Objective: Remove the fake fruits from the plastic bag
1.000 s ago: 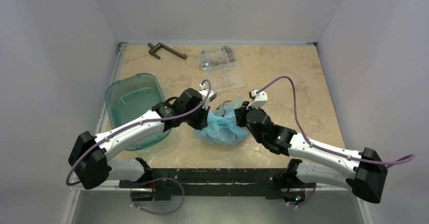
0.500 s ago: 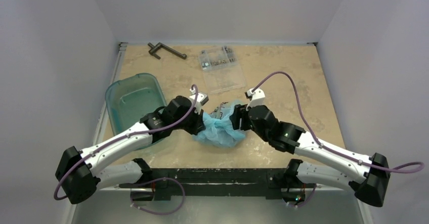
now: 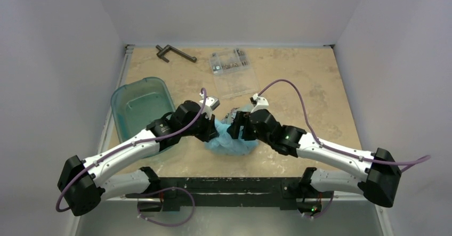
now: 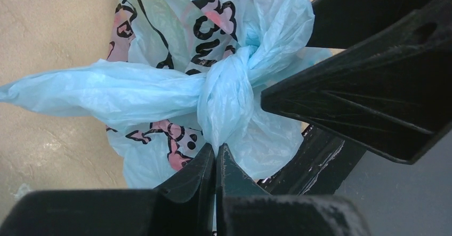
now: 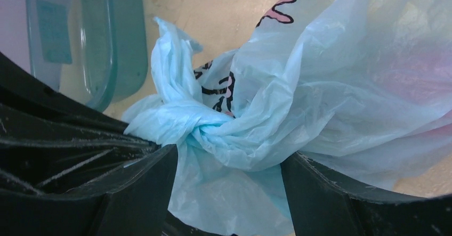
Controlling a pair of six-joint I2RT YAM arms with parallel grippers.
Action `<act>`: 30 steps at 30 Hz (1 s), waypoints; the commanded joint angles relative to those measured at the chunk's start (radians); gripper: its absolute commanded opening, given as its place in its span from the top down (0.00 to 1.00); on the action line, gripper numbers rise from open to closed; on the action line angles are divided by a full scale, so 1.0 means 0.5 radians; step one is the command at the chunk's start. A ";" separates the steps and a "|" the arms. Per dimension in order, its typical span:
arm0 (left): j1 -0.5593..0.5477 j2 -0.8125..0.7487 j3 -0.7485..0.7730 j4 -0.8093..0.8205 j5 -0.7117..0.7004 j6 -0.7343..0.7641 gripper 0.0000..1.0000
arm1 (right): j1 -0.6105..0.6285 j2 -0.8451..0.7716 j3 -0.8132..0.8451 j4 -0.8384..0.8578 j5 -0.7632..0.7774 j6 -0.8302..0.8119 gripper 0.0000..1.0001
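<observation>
The plastic bag lies crumpled at the table's middle, light blue with dark and pink print, tied in a knot. My left gripper is at its left side, and in the left wrist view its fingertips are shut on a fold of film just below the knot. My right gripper reaches in from the right and stands open. In the right wrist view its fingers sit either side of the knot, film bulging between them. The fake fruits are hidden inside the bag.
A teal translucent tub stands left of the bag, under the left forearm, and its rim shows in the right wrist view. At the back lie a clear parts box and a dark metal tool.
The right gripper has opened and slid left over the bag's knot. The left gripper stayed closed on the film and moved only slightly.
</observation>
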State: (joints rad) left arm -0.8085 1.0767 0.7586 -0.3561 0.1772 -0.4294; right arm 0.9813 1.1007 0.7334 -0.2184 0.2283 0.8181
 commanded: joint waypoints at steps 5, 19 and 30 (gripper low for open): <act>-0.010 -0.003 0.048 0.131 0.093 -0.070 1.00 | 0.002 0.126 0.063 0.056 0.384 0.290 0.36; -0.009 -0.028 -0.002 0.117 0.077 -0.071 1.00 | 0.001 0.078 0.050 0.076 0.722 0.039 1.00; -0.007 -0.093 -0.057 0.007 -0.116 -0.082 1.00 | -0.116 -0.325 -0.001 -0.279 1.237 -0.108 1.00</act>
State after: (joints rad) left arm -0.8085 1.0664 0.7521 -0.3130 0.1665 -0.4587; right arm 0.9829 1.0134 0.7341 -0.2729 0.6464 0.8261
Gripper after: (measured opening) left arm 0.009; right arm 0.019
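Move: The plastic bag's bunched, twisted neck sits about 3 cm ahead of the open right fingers and about 1 cm lower. The fruits bulge in the bag some 6 cm ahead, 7 cm to the right and 9 cm below that hand; the clear parts box lies about 20 cm straight ahead, 10 cm down. From the left hand, already pinching the bag's end, the neck is about 5 cm right, 2 cm ahead and 1 cm lower. The bag's twisted neck gets pinched by the right fingers, which reach about 3 cm forward and a little down over it while closing from wide open to shut. Keeping that pinch, the right hand then pulls away from the left one, some 5 cm right and 3 cm up, turning about 20 degrees clockwise. The left hand stays nearly in place, still gripping its end. ##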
